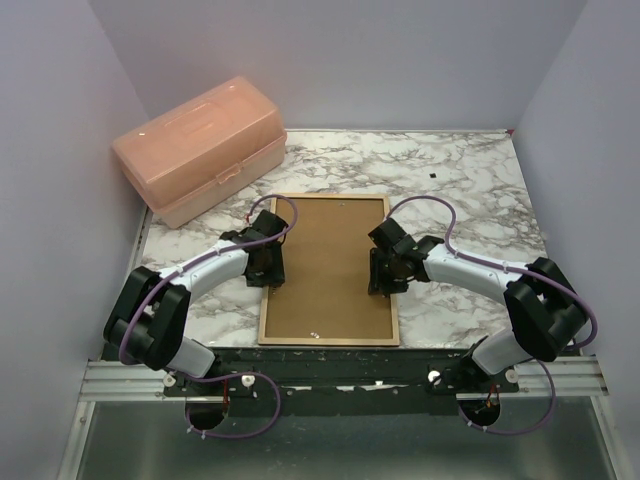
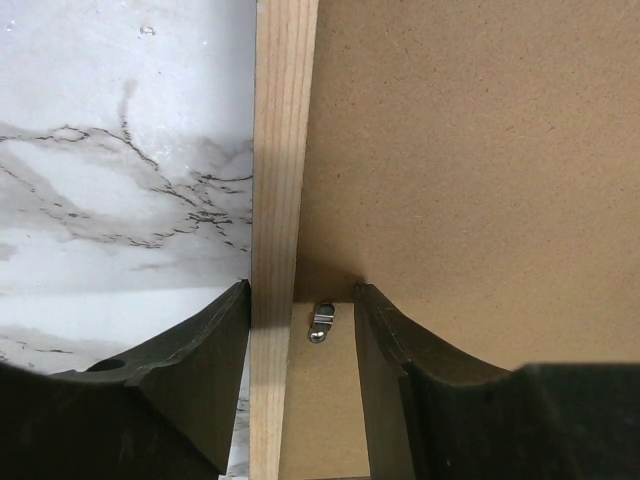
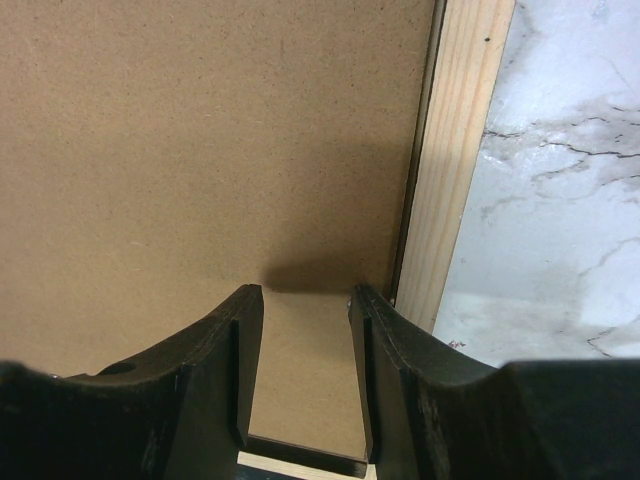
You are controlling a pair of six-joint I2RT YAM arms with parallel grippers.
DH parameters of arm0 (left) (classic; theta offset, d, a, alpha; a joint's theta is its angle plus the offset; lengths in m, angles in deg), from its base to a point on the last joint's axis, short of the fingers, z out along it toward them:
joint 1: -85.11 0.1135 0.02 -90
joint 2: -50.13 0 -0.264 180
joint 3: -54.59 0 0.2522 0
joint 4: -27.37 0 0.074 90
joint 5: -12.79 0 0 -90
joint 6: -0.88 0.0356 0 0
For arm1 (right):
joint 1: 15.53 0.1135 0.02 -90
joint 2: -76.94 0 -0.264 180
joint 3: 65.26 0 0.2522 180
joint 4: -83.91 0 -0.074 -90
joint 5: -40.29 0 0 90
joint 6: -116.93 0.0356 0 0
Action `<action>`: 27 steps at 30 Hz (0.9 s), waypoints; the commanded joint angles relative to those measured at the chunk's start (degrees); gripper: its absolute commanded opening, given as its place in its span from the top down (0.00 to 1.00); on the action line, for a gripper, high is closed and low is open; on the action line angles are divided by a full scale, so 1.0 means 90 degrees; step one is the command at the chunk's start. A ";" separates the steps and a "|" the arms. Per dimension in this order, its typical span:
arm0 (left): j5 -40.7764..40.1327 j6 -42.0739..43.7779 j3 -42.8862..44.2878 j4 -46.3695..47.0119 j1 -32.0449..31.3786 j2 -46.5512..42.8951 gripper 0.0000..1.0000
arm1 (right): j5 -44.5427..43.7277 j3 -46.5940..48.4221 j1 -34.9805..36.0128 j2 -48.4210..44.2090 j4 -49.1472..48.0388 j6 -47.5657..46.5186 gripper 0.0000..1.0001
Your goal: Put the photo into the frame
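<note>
The frame (image 1: 328,341) lies face down mid-table, its tan wood back up, with the brown backing board (image 1: 330,265) sitting inside it. The photo is hidden. My left gripper (image 1: 266,268) is down on the frame's left side. In the left wrist view its jaws (image 2: 303,290) stand apart, astride the wood rail (image 2: 280,150) and a small metal clip (image 2: 322,324) on the board (image 2: 470,150). My right gripper (image 1: 385,278) is open with its tips on the board (image 3: 200,130), just inside the right rail (image 3: 455,170). Nothing is between its fingers (image 3: 305,290).
A closed translucent pink toolbox (image 1: 200,150) stands at the back left, close to the left wall. Marble tabletop (image 1: 470,180) surrounds the frame. Plain walls close in the left, back and right sides.
</note>
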 commanded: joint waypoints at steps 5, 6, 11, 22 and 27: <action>-0.0183 -0.0052 -0.0035 -0.0709 -0.0215 0.0140 0.55 | 0.0314 -0.0397 0.0035 0.0513 -0.0356 0.0060 0.53; -0.0207 -0.0067 -0.0035 -0.0778 -0.0238 0.0134 0.54 | 0.0320 -0.0402 0.0033 0.0512 -0.0361 0.0067 0.53; -0.0268 -0.0108 -0.0150 -0.0924 -0.0311 -0.0055 0.50 | 0.0329 -0.0402 0.0032 0.0521 -0.0364 0.0064 0.53; -0.0383 -0.0121 -0.0208 -0.0863 -0.0340 0.0060 0.75 | 0.0312 -0.0412 0.0026 0.0491 -0.0359 0.0079 0.53; -0.0404 -0.0082 -0.0145 -0.0899 -0.0338 0.0119 0.88 | 0.0330 -0.0403 0.0032 0.0512 -0.0374 0.0079 0.53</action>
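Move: The small metal clip on the inner side of the frame's left rail sits between the left gripper's fingers, about 1 cm back and nearly level in height; the rail runs roughly 1 cm to the hand's left. The brown backing board's middle is some 12 cm right and 5 cm ahead, the near-rail clip about 9 cm right and 12 cm back. From the right hand the left clip lies about 24 cm left, level fore-and-aft. Draw the left gripper back along the frame's left rail by about 1 cm, towards the metal clip, keeping its height. Then close the half-open fingers while easing nearly 1 cm left and tilting the hand's left side up some 5 degrees, so one finger comes against the rail's outer side and the other against its inner side, squeezing with rising effort. ##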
